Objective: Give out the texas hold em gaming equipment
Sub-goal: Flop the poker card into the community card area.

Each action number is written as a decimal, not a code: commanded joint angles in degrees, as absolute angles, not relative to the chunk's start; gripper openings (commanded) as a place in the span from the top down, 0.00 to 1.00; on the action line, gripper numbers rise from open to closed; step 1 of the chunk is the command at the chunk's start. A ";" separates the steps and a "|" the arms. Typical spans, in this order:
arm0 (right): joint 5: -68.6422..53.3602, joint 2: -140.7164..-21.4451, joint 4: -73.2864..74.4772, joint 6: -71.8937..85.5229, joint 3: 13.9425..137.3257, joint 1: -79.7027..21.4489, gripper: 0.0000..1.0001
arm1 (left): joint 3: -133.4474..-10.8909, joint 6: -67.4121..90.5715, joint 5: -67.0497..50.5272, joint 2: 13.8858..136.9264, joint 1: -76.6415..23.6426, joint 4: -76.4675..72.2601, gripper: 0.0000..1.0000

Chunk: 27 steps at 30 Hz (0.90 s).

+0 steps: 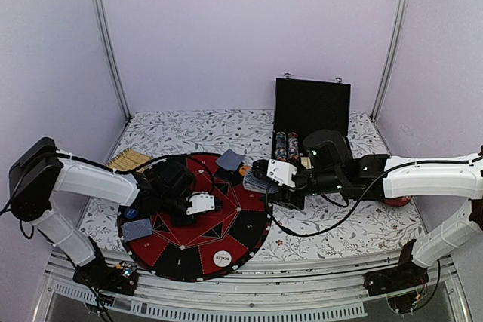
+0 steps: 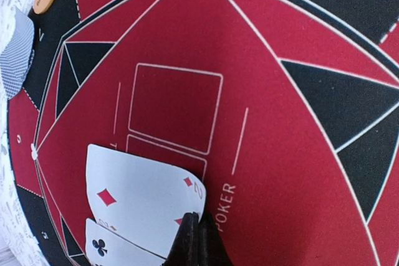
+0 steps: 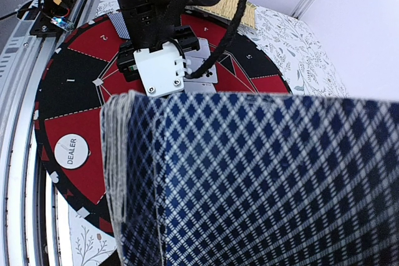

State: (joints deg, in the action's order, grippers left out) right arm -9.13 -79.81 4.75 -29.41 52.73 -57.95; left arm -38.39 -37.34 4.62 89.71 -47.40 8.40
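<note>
A round red and black poker mat (image 1: pixel 249 228) lies in front of the arms. My left gripper (image 2: pixel 198 227) is low over its middle, shut on a bent face-up two of diamonds (image 2: pixel 143 191). A clubs card (image 2: pixel 109 247) shows just under it. My right gripper (image 1: pixel 258 182) is at the mat's far right edge, shut on a thick deck of blue-patterned cards (image 3: pixel 262 185) that hides its fingers. The white DEALER disc (image 1: pixel 222 258) rests on the mat's near rim. Face-down cards lie at the mat's left (image 1: pixel 137 229) and far edge (image 1: pixel 230 160), by an orange disc (image 1: pixel 245 170).
An open black case (image 1: pixel 311 107) with rolls of chips stands behind the right gripper. A straw-coloured mat (image 1: pixel 128 160) lies at the far left. A red object (image 1: pixel 398 202) sits under the right arm. White walls and metal posts enclose the table.
</note>
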 commanded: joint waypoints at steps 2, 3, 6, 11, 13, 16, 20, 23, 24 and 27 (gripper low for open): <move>-8.89 -77.77 4.22 -29.58 52.53 -57.83 0.51 | -37.10 -36.98 4.56 92.93 -47.75 13.97 0.98; -8.91 -77.74 4.22 -29.61 52.53 -57.79 0.50 | -37.11 -36.78 4.97 92.98 -47.82 13.86 0.94; -8.90 -77.63 4.31 -29.71 52.55 -57.83 0.50 | -37.07 -36.72 5.77 92.63 -47.76 13.98 0.83; -8.91 -77.70 4.31 -29.71 52.40 -57.79 0.50 | -36.39 -36.83 5.02 91.01 -48.05 13.95 0.66; -8.90 -77.63 4.39 -29.71 52.34 -57.80 0.51 | -36.38 -36.83 5.04 90.41 -48.30 14.02 0.65; -8.72 -77.54 4.50 -29.71 52.37 -57.82 0.50 | -37.24 -36.40 4.47 89.02 -49.42 15.47 0.63; -8.65 -77.24 4.59 -29.71 52.37 -57.83 0.50 | -38.33 -34.53 4.09 83.94 -51.69 16.46 0.57; -8.62 -77.19 4.58 -29.71 52.30 -57.83 0.50 | -38.78 -31.61 2.54 76.69 -52.12 15.26 0.53; -8.51 -77.16 4.67 -29.71 52.33 -57.83 0.50 | -39.10 -30.28 1.87 73.87 -52.20 14.78 0.52; -8.30 -77.17 4.72 -29.71 52.32 -57.83 0.50 | -39.84 -23.85 3.02 64.96 -52.28 11.27 0.47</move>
State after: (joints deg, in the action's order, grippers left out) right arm -9.06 -78.96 5.17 -29.45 52.73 -57.95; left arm -38.48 -31.88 3.81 74.56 -51.90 14.41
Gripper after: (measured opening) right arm 0.499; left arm 0.502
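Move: The left hand, low over the mat, still pinches the near edge of the two of diamonds; the card's middle lies about 4 cm ahead and 1 cm to the right, 1 cm below. The four of clubs lies 4 cm ahead and 4 cm left of the hand, the empty last box 4 cm ahead and 9 cm right. From the deck-holding right hand, the diamond card is some 26 cm left, 6 cm ahead and 17 cm down. Nudging about 1 cm forward as its fingers open from shut to half wide, the left hand lets go of the two of diamonds, then draws back some 3 cm and lifts sharply, ending about 7 cm higher and slightly to the right. The wrist tilts about 10 degrees late in the lift, fingertips swinging right. The right hand stays put, still holding the deck. ##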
